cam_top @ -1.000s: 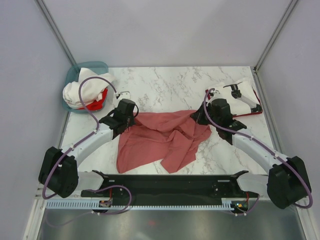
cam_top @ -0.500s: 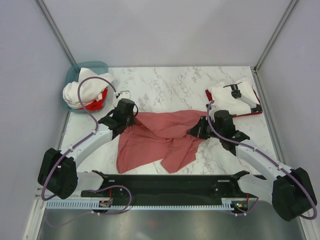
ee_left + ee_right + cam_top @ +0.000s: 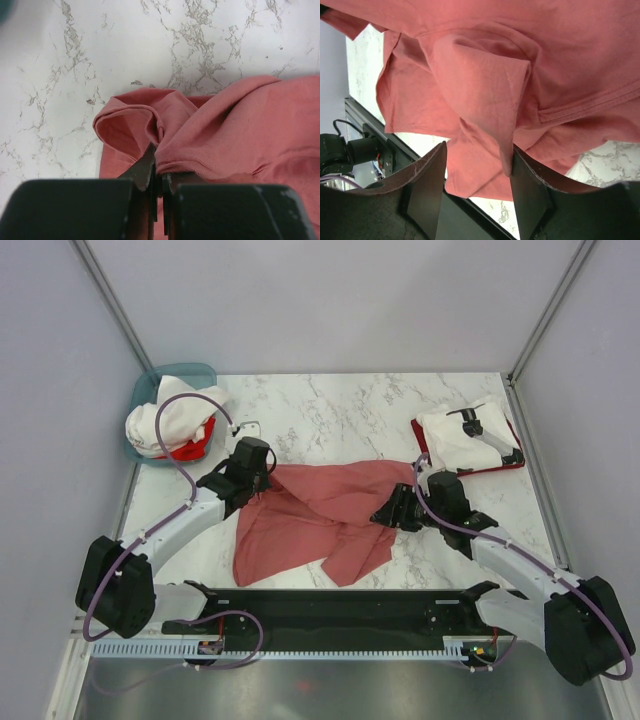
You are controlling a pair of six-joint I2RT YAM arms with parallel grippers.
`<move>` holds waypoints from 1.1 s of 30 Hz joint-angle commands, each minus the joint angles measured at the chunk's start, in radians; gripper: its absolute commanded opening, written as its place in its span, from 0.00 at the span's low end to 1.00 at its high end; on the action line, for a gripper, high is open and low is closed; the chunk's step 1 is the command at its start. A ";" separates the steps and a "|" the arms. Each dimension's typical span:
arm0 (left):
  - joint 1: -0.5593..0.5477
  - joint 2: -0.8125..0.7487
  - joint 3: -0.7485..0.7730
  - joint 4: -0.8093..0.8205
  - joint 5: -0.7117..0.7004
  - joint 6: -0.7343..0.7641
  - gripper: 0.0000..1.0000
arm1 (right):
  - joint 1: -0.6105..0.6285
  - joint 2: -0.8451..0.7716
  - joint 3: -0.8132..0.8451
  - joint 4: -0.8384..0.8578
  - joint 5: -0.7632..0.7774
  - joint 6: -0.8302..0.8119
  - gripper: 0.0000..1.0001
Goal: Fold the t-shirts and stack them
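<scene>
A dusty salmon-red t-shirt (image 3: pixel 310 520) lies crumpled in the middle of the marble table. My left gripper (image 3: pixel 262 473) is shut on its left edge; in the left wrist view the fingertips (image 3: pixel 159 167) pinch a fold of the fabric (image 3: pixel 240 125). My right gripper (image 3: pixel 386 512) stands open over the shirt's right side. In the right wrist view a loose flap of the shirt (image 3: pixel 485 85) hangs between the spread jaws (image 3: pixel 477 150) and rests against one finger (image 3: pixel 530 195). A folded white t-shirt (image 3: pixel 462 435) lies on a red one (image 3: pixel 502 467) at the back right.
A teal basket (image 3: pixel 185 370) at the back left holds white (image 3: pixel 160 420) and red (image 3: pixel 195 445) t-shirts. The black base rail (image 3: pixel 320 610) runs along the near edge. Grey walls close in the table on three sides.
My right gripper has carried the shirt's right corner nearer over the shirt, then opened and let the fabric go. The left arm has stayed put.
</scene>
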 commanded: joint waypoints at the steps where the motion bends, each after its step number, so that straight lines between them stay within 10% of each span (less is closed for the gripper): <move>1: -0.002 -0.022 -0.006 0.038 -0.004 -0.025 0.02 | 0.002 0.029 0.024 0.048 0.032 -0.008 0.59; 16: -0.003 -0.029 -0.006 0.041 0.008 -0.024 0.02 | 0.003 0.136 0.124 0.025 0.135 -0.132 0.58; 21: -0.002 -0.024 -0.005 0.041 0.010 -0.022 0.02 | 0.003 0.158 0.150 0.025 0.113 -0.129 0.35; 24: -0.002 -0.023 -0.006 0.041 0.010 -0.022 0.02 | 0.002 0.163 0.166 0.020 0.043 -0.125 0.01; 33: -0.002 -0.019 -0.020 0.067 0.022 -0.027 0.05 | -0.004 0.071 0.418 -0.059 -0.060 -0.021 0.00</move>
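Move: The red t-shirt's raised fold lies roughly 4 cm ahead of the open right fingers and about 2 cm lower. Its loose lower flap is some 8 cm back and 5 cm left of that hand, the stacked white t-shirt about 17 cm ahead and 18 cm right. From the left hand, still pinching the shirt's far left part, the fold is about 22 cm right and 3 cm back, slightly lower. The right hand dips, slides about 4 cm forward into the red fold, pinches it shut, then lifts some 6 cm. ##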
